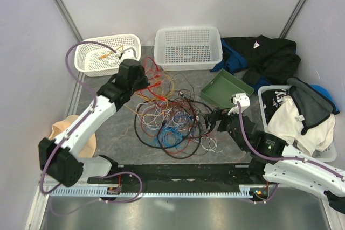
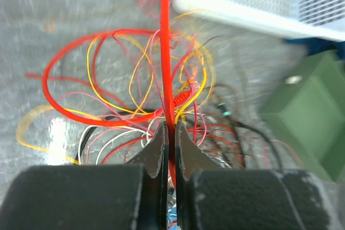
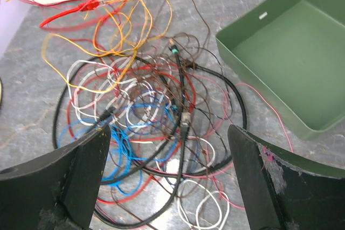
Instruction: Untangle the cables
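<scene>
The cables point(image 1: 172, 117) lie in a loose tangle of red, orange, yellow, blue, white and black wires on the grey table. My left gripper point(image 1: 143, 82) is over the tangle's far left part. In the left wrist view it point(image 2: 171, 129) is shut on a thick red cable point(image 2: 165, 36), which runs taut straight up from the jaws. My right gripper point(image 1: 213, 119) hovers at the tangle's right side. Its wrist view shows it point(image 3: 170, 133) wide open above the cables point(image 3: 145, 106), with a black cable point(image 3: 183, 133) and blue loops point(image 3: 121, 144) below and nothing between the fingers.
Two white baskets point(image 1: 108, 55) point(image 1: 188, 47) stand at the back. A green tray point(image 1: 226, 90) sits right of the tangle, also seen by the right wrist camera point(image 3: 291, 52). Dark clothes point(image 1: 269, 52) and a clothes-filled basket point(image 1: 296, 117) crowd the right; a beige object point(image 1: 62, 130) lies left.
</scene>
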Robot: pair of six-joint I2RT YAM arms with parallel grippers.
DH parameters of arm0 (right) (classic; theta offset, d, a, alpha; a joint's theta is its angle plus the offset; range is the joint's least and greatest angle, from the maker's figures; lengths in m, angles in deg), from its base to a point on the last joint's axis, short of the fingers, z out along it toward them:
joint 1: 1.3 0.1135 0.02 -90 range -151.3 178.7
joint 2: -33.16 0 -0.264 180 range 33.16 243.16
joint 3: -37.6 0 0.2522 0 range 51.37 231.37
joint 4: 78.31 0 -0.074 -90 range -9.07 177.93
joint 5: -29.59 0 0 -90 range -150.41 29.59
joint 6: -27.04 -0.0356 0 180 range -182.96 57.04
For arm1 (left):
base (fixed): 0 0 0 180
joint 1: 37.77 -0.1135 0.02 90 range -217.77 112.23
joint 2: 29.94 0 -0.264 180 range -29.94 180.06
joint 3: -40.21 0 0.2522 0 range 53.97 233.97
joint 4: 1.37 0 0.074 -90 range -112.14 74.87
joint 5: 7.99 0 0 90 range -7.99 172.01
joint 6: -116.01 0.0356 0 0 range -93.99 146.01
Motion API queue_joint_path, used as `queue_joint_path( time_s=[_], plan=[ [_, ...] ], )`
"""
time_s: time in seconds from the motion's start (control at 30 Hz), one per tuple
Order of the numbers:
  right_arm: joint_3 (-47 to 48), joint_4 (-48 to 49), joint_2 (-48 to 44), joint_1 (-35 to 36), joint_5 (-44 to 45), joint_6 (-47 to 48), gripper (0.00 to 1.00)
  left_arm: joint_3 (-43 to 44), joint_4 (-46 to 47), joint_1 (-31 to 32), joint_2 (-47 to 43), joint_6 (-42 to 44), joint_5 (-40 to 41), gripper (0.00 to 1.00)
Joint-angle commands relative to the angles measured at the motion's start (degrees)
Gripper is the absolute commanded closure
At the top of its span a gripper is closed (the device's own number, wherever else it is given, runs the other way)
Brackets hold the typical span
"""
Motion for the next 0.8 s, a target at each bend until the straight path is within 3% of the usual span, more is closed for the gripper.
queue_joint_path(
  time_s=[0.0, 0.17, 0.3, 0.43, 0.53, 0.63, 0.77],
  plan=[
    [3.61, 4.00, 2.19, 0.12, 0.24, 0.99, 0.02, -3.62, -0.25, 0.25, -7.02, 5.12, -3.23, 0.98],
    [6.16, 9.61, 6.06, 0.12, -2.74, 0.64, 0.02, -11.44, 2.65, 0.33, -12.92, 7.93, -8.51, 0.98],
    [10.02, 14.02, 13.25, -0.66, -6.16, -2.52, 0.02, -19.44, 11.75, 0.33, -17.14, 9.70, -13.61, 0.98],
    [14.07, 18.94, 20.29, -5.40, -14.68, -7.96, 0.02, -24.91, 16.62, 0.33, -20.40, 8.73, -16.16, 0.98],
    [13.03, 25.52, 25.13, -12.34, -26.88, -15.69, 0.02, -25.44, 17.07, 0.77, -21.02, 8.73, -17.48, 0.98],
    [9.96, 37.20, 30.22, -17.27, -37.79, -24.39, 0.02, -25.26, 17.07, 1.39, -21.19, 8.56, -17.04, 0.98],
    [9.24, 49.76, 37.52, -18.42, -43.61, -31.96, 0.02, -25.61, 16.89, 1.92, -21.28, 7.68, -16.69, 0.98]
  ],
)
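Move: The left gripper, shut on the red cable some 20 cm above the table, has the tangle's middle about 8 cm back, 13 cm to its right and 21 cm below; the white basket lies about 24 cm ahead and 20 cm left. From the open right hand, the held stretch of red cable is about 15 cm ahead, 27 cm left and nearly level, the tangle's middle 9 cm ahead, 15 cm left and 19 cm below, the green tray 23 cm ahead and 9 cm right. Keep the left gripper shut on the red cable and draw it back about 8 cm, rising slightly first, then sinking towards the tangle and easing up a little, turning clockwise. Meanwhile swing the wide-open right gripper left and forward over the tangle towards the held cable, some 15 cm with a slight net rise, rolling its left side up about 30 degrees; don't close it yet. ##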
